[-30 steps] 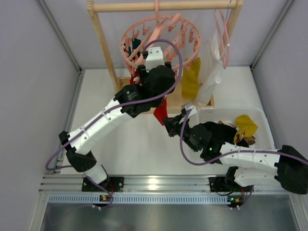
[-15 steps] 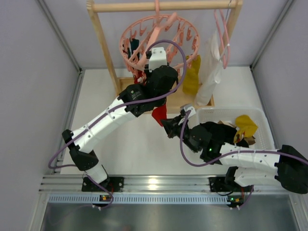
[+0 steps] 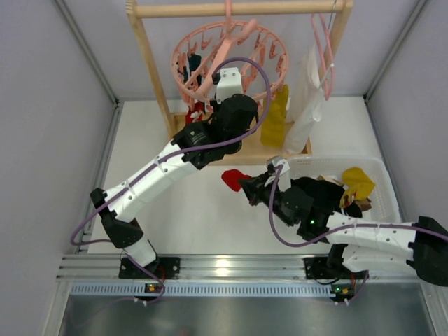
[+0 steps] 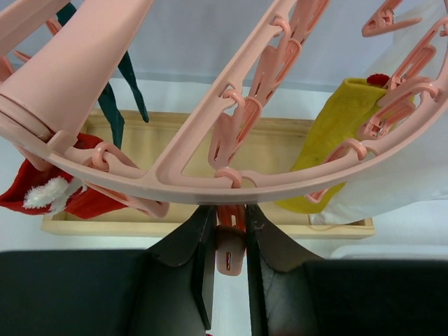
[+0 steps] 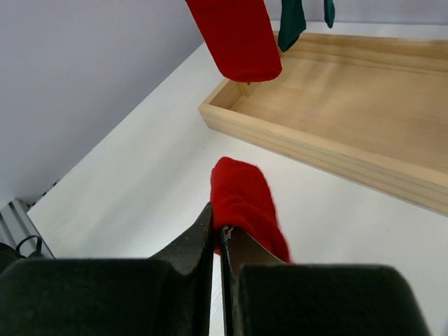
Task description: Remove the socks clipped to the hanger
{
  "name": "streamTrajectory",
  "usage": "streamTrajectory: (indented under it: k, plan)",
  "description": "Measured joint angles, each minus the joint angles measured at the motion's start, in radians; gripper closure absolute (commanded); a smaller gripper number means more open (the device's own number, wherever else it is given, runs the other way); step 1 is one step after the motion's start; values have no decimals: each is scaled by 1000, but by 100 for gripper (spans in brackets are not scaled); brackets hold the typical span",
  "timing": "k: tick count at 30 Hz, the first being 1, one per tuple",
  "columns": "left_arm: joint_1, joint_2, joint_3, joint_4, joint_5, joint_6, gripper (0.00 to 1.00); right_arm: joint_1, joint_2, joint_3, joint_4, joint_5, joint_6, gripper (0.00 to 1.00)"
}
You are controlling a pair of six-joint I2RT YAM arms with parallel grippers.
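Note:
The pink hoop hanger [image 3: 231,49] hangs from the wooden rail; its rim [image 4: 210,178] fills the left wrist view. My left gripper [image 3: 225,82] [image 4: 230,218] is up under the rim, shut on a pink clip peg [image 4: 231,252]. A mustard sock [image 3: 275,115] [image 4: 329,140], a red sock with white marks [image 3: 196,112] [image 4: 49,196] and a teal sock [image 4: 112,112] hang clipped. My right gripper [image 3: 246,185] [image 5: 218,225] is shut on a red sock [image 3: 233,178] [image 5: 241,203], held free over the table below the hanger. Another red sock [image 5: 238,35] hangs above it.
The wooden rack's base tray [image 5: 336,105] lies under the hanger. A white cloth [image 3: 304,98] on a thin pink clothes hanger [image 3: 323,52] hangs at the right. A white basket [image 3: 374,168] at the right holds a yellow sock [image 3: 357,183] and others.
The red sock has come off its clip and moved down and right with my right gripper. My left gripper closed at the hoop's rim.

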Motion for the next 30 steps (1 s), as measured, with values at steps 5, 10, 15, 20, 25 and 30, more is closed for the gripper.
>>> streamTrajectory:
  k: [5, 10, 15, 20, 25, 30]
  plan:
    - [4, -2, -22, 17, 36, 0, 70, 2, -172, -13, -112, 31, 2, 100]
    - [6, -26, -71, 16, 97, -9, 40, 5, -380, 14, -366, 169, 30, 100]
    - [5, -92, -145, 18, 157, -34, 11, -13, -439, 166, -748, 348, 88, 100]
    - [5, -231, -280, 16, 212, -60, 2, -204, -425, 296, -1000, 400, 107, 100]
    - [3, -391, -430, 16, 242, -70, 2, -525, -428, 276, -1065, 334, 110, 100]
    - [2, -550, -566, 11, 245, -63, 2, -790, -340, 200, -1053, 157, 104, 46]
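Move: The right gripper already holds the freed red sock; the basket it goes to has its middle about 36 cm to its right, 5 cm ahead and 17 cm below, with the dark cloth some 27 cm right and 3 cm ahead, and the yellow sock 41 cm right and 8 cm ahead. The left gripper still pinches the emptied clip; the other hanging red sock is about 12 cm left of it and 3 cm ahead. Lift the right gripper about 5 cm and sweep it some 30 cm right with the red sock, turning it clockwise by about 55 degrees; ease forward, tip it down, sink over the basket and start opening. Meanwhile spread the left fingers off the clip, dip, then draw back from the hanger and swing left. ##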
